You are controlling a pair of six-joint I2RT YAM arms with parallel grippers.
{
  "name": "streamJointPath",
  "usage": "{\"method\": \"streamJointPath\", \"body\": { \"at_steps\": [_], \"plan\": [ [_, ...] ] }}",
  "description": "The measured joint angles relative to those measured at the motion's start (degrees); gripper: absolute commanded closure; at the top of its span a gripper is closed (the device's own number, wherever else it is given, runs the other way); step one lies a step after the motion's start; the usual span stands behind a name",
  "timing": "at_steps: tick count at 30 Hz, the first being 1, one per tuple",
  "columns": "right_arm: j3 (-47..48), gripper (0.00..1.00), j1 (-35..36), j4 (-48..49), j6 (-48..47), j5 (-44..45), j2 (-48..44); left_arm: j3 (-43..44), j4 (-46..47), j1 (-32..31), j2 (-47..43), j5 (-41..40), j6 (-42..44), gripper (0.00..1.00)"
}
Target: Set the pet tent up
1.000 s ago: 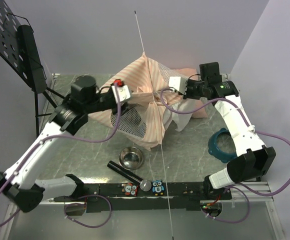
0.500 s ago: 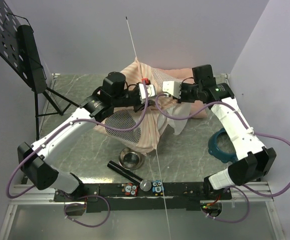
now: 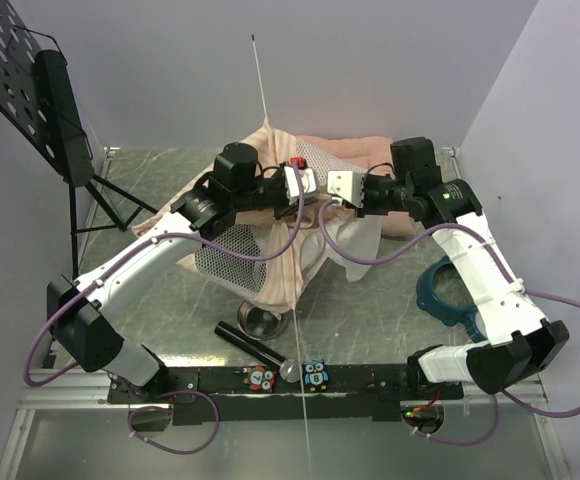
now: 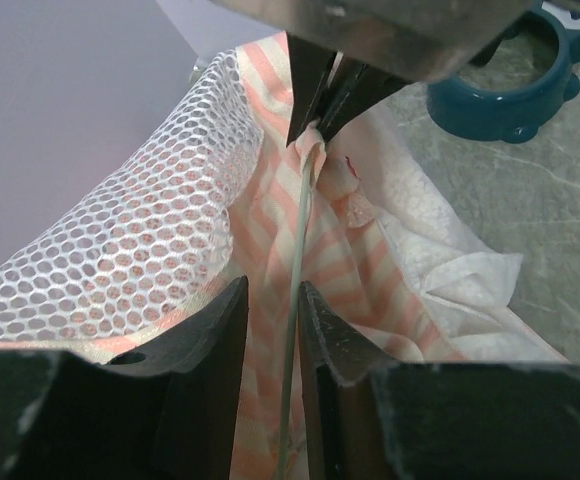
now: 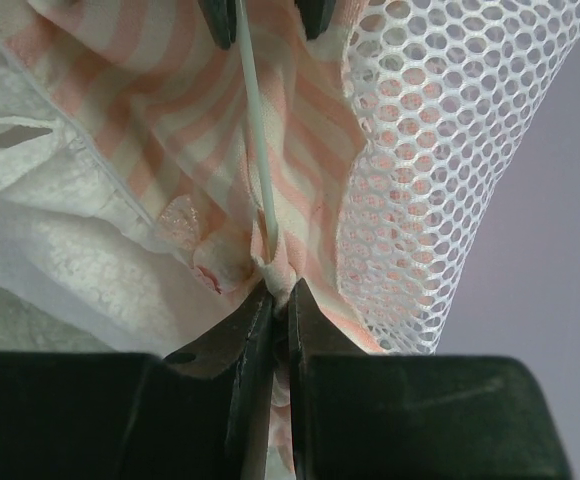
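Note:
The pet tent [image 3: 270, 235], pink-and-white striped with white mesh [image 4: 140, 240], lies crumpled in the middle of the table. A thin white pole [image 3: 261, 80] runs through its peak and out over the near edge. My right gripper [image 3: 324, 187] is shut on a fold of tent fabric [image 5: 282, 272] where the pole [image 5: 255, 120] enters it. My left gripper [image 3: 306, 186] faces it from a short way off. Its jaws [image 4: 273, 292] stand narrowly apart around the pole [image 4: 300, 230], with a gap on one side. The right gripper's tips [image 4: 322, 112] show just beyond.
A steel bowl [image 3: 262, 320] and a black cylinder [image 3: 250, 343] lie in front of the tent. A blue ring-shaped bowl [image 3: 440, 290] sits at the right. A pink cushion [image 3: 370, 150] lies behind the tent. A black music stand [image 3: 30, 90] stands at the far left.
My left arm swung right to the tent's peak and its jaws narrowed round the pole. The pole's top tilted left. The right gripper kept its hold.

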Motion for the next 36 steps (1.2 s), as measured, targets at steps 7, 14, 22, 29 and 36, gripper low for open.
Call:
{"method": "streamJointPath", "body": {
  "at_steps": [7, 14, 22, 29, 36],
  "plan": [
    [0.0, 1.0, 0.0, 0.0, 2.8, -3.0, 0.0, -0.6, -0.3, -0.1, 1.4, 0.0, 1.9, 0.88],
    [-0.6, 0.97, -0.7, 1.2, 4.7, -3.8, -0.2, -0.7, -1.0, 0.3, 2.1, 1.4, 1.2, 0.99],
    [-2.1, 0.29, -9.7, 8.0, 18.4, -8.5, -1.1, -4.5, 0.7, 6.8, 1.0, 5.2, -6.2, 0.99],
    [-1.2, 0.19, -13.0, 15.1, 41.6, -10.5, -6.6, -1.3, 1.0, 8.8, 2.1, 4.1, -10.5, 0.99],
    [-14.9, 0.11, -13.3, 27.0, 60.6, -11.8, -21.4, 2.9, 1.9, 8.6, 2.9, 5.8, -14.2, 0.99]
  ]
}}
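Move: The pole of the pet tent already runs between the left hand's part-open fingers. The sleeve mouth it enters is pinched in the right hand, about 10 cm to the left hand's right and roughly 3 cm farther out. From the left hand, the pink cushion lies some 13 cm ahead, 11 cm right and 28 cm down, the steel bowl about 17 cm back, 9 cm left and 31 cm down. From the right hand, the pole's grip spot is 10 cm left and 3 cm back. Down a couple of centimetres goes the left hand as its fingers shut on the bare pole; keeping that grip, it shifts forward and left about 5 cm, then rises again, tipping slightly. The right hand, still pinching the sleeve at first, moves right and forward about 5 cm as it opens wide and lets go, then swings back and up away from the tent, rolling some 50 degrees, its left side rising. ##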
